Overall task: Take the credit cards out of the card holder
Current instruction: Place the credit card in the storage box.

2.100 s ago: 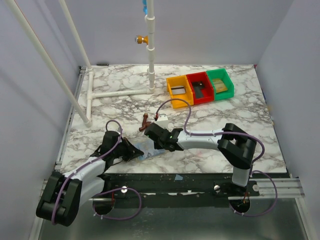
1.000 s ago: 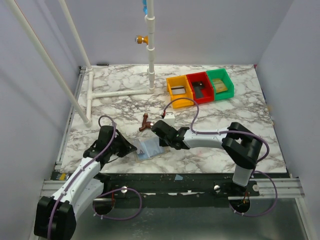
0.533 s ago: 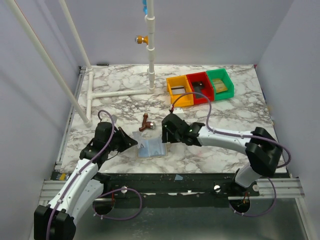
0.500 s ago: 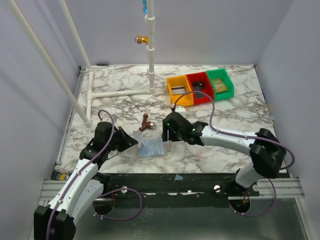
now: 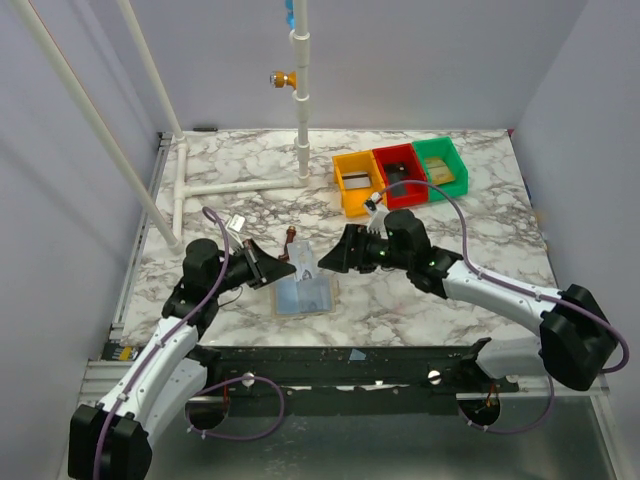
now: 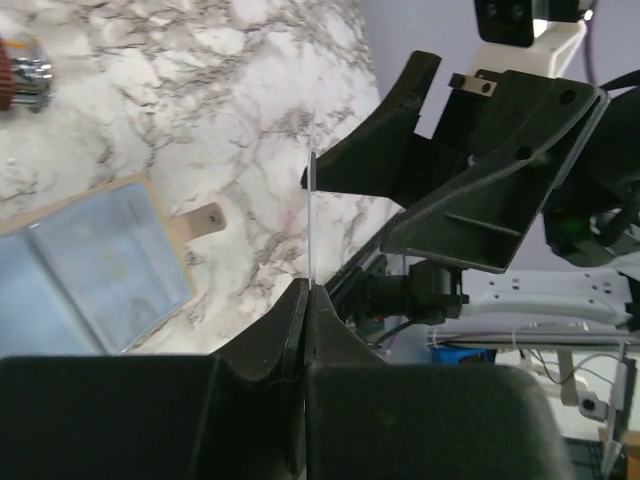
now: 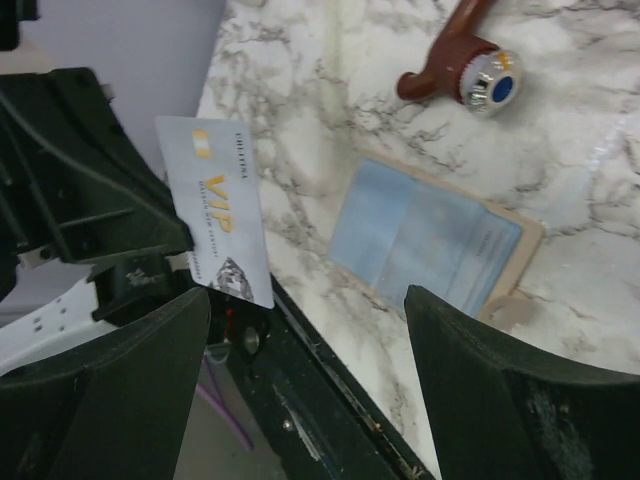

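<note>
The card holder [image 5: 305, 296] lies open on the marble table, a flat grey-blue sleeve with a tan rim; it also shows in the left wrist view [image 6: 95, 262] and the right wrist view [image 7: 425, 238]. My left gripper [image 5: 282, 268] is shut on a white VIP credit card [image 7: 216, 226] and holds it upright above the table, left of the holder. The card is edge-on in the left wrist view [image 6: 312, 215], between my shut fingers [image 6: 300, 330]. My right gripper [image 5: 331, 259] is open and empty, hovering just right of the card, its fingers [image 7: 110, 385] spread wide.
A brown fitting with a metal end [image 5: 290, 240] lies just behind the holder. Yellow [image 5: 358, 183], red [image 5: 400, 176] and green [image 5: 441, 166] bins stand at the back right. A white pipe frame [image 5: 240, 186] stands at the back left. The table's front edge is close below the holder.
The holder now lies open on the table. My left gripper has lifted a card up from it. My right gripper has let go, opened and drawn back to the right.
</note>
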Tool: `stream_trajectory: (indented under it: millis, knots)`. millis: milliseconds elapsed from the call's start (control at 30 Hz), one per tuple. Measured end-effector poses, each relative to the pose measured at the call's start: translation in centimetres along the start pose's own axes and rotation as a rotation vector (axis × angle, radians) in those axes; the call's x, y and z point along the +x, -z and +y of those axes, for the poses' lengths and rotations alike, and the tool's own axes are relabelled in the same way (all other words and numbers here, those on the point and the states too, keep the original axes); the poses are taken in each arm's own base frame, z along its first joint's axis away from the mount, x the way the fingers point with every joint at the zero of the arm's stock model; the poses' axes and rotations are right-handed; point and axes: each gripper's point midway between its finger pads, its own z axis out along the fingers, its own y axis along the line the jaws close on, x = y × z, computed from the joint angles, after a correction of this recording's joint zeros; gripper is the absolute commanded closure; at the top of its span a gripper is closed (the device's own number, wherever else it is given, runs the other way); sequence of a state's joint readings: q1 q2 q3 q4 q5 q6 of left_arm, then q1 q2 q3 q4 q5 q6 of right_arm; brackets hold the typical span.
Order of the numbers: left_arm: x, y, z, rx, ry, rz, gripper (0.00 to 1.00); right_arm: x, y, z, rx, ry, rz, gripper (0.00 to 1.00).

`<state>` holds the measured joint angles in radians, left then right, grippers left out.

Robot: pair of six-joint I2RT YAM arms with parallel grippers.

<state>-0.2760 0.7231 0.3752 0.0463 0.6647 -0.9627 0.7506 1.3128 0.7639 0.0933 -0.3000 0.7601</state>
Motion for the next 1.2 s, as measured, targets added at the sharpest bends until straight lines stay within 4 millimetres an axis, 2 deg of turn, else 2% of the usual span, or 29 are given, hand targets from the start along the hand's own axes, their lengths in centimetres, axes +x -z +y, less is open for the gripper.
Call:
stream_trajectory:
  millis: [200,333,467,667,900,1100,1133,1167,1200]
  knots:
    - [-0.1,-0.5,-2.0,0.12,0.018,0.027,1.0,-0.2,0.7,3.2,-0.177,-0.019,0.002,0.21]
    - [-0.2,-0.6,-3.1,0.184,0.026,0.045,1.0,-0.8,1.0,4.5,-0.245,-0.035,-0.008,0.34]
    - [-0.3,-0.6,-3.9,0.223,0.026,0.053,1.0,-1.2,1.3,5.3,-0.288,-0.056,-0.016,0.37]
    - [-0.1,-0.5,-4.3,0.25,0.028,0.065,1.0,-1.8,1.5,6.3,-0.343,-0.075,-0.022,0.49]
    - [0.1,-0.7,-4.2,0.25,0.043,0.082,1.0,-1.5,1.3,6.7,-0.377,-0.094,-0.002,0.58]
    - [0.2,-0.8,-4.3,0.253,0.046,0.088,1.0,-1.5,1.2,6.5,-0.379,-0.108,0.007,0.88]
    - [0.2,-0.8,-4.3,0.253,0.046,0.088,0.97,-1.5,1.2,6.5,-0.378,-0.109,0.007,0.96]
    - [0.2,-0.8,-4.3,0.253,0.046,0.088,0.82,-1.5,1.2,6.5,-0.377,-0.11,0.007,0.99]
    - [0.2,-0.8,-4.3,0.253,0.047,0.088,0.73,-1.5,1.2,6.4,-0.376,-0.111,0.007,0.99]
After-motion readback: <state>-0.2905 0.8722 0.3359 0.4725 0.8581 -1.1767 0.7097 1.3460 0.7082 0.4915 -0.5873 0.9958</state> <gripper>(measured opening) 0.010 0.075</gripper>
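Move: The card is in my left hand's closed fingers, its middle about 3 cm right of them and 2 cm ahead at their height. From my open right hand it lies some 7 cm to the left, 1 cm back and 2 cm higher. The card holder lies on the table about 15 cm below my left hand, 3 cm to its right and level fore-and-aft; the brown pipe is 12 cm ahead of that hand, 15 cm below. I bring my right hand up about 6 cm and in to the left towards the card, easing back a little and levelling its fingers by some 20 degrees, then shut it from wide open to pinch the card's free edge. My left hand keeps its grip, lifting the card and carrying it right to meet the right hand, its fingers tilting up slightly. ##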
